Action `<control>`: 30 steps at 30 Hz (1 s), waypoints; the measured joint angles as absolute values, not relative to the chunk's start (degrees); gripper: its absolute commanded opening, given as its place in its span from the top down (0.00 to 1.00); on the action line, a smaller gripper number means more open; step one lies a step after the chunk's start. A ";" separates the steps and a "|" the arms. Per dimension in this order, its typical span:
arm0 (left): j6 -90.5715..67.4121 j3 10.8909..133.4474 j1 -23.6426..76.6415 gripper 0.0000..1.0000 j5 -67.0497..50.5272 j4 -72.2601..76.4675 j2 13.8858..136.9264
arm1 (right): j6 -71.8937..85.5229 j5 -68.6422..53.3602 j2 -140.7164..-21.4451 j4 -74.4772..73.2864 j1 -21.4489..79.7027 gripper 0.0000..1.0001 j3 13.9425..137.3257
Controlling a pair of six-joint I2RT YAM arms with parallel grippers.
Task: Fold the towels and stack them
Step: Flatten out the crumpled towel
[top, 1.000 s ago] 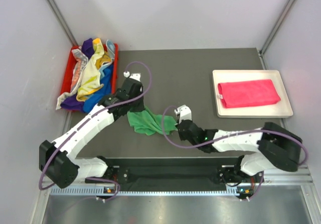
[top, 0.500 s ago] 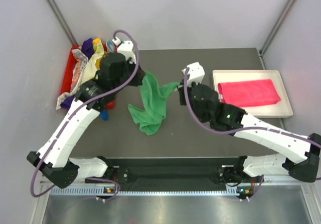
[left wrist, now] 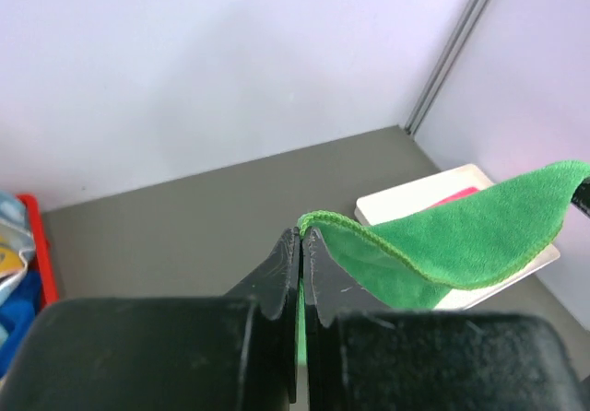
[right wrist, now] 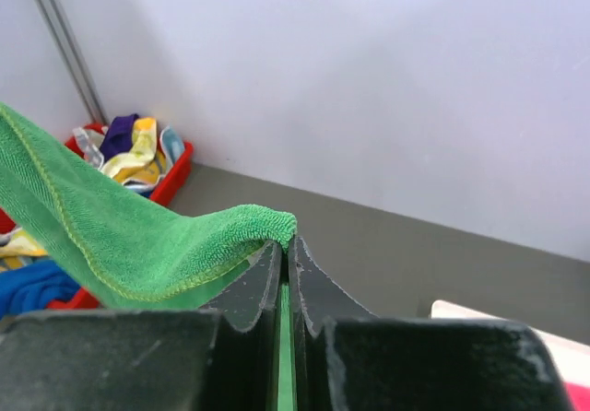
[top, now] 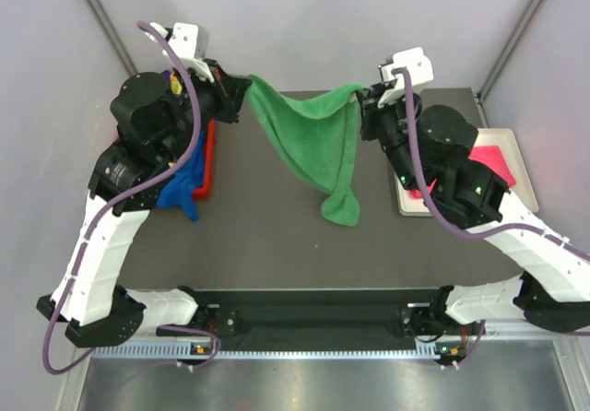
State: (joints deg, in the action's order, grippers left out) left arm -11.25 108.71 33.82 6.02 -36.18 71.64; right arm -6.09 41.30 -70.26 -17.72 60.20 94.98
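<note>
A green towel (top: 312, 135) hangs in the air above the far half of the table, stretched between both grippers by its top corners. Its lower end droops to a point (top: 341, 210). My left gripper (top: 247, 87) is shut on the left corner; in the left wrist view its jaws (left wrist: 301, 236) pinch the stitched hem of the green towel (left wrist: 461, 236). My right gripper (top: 362, 94) is shut on the right corner, the cloth (right wrist: 120, 236) folding over its jaws (right wrist: 288, 243). A folded pink towel (top: 491, 158) lies on the white tray, mostly hidden by the right arm.
The red bin (top: 210, 153) stands at the far left, partly behind the left arm, with a blue towel (top: 182, 188) spilling over its side and more coloured towels (right wrist: 129, 148) inside. The white tray (top: 403, 201) sits at the right edge.
Both arms have risen and swung toward the far side, lifting the green towel off the table. It went from a crumpled heap to a spread sheet held by two corners.
</note>
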 measured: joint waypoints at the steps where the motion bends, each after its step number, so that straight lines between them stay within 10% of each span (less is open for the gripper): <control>1: -10.96 108.81 33.82 1.00 5.54 -35.38 71.50 | -7.03 41.32 -70.15 -17.61 60.20 1.00 95.77; 30: -10.81 111.59 33.82 1.00 -10.72 -19.27 69.25 | -11.44 32.51 -61.67 -23.09 60.18 1.00 107.77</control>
State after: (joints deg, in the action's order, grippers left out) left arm -10.81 111.59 33.82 -10.72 -19.27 69.25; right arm -11.44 32.51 -61.67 -23.09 60.18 107.77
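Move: The green towel already hangs pinched by its corners between my hands, its upper edge sagging; its middle is about 8 cm inward of each hand, 4 cm back and 17 cm below. From my left hand, the red bin of towels stands some 26 cm left, 15 cm farther out and 46 cm below. From my right, the white tray with the folded pink towel lies about 26 cm right, 10 cm ahead and 49 cm below. I lift the green towel higher by both pinched corners, about 10 cm, drawing back some 6 cm towards my base as I rise. My right hand also pulls well out to the right while my left drifts slightly after it, so the gap between them widens. Both sets of fingers stay shut and tip upward, the left by roughly 20 degrees while swinging clockwise. ##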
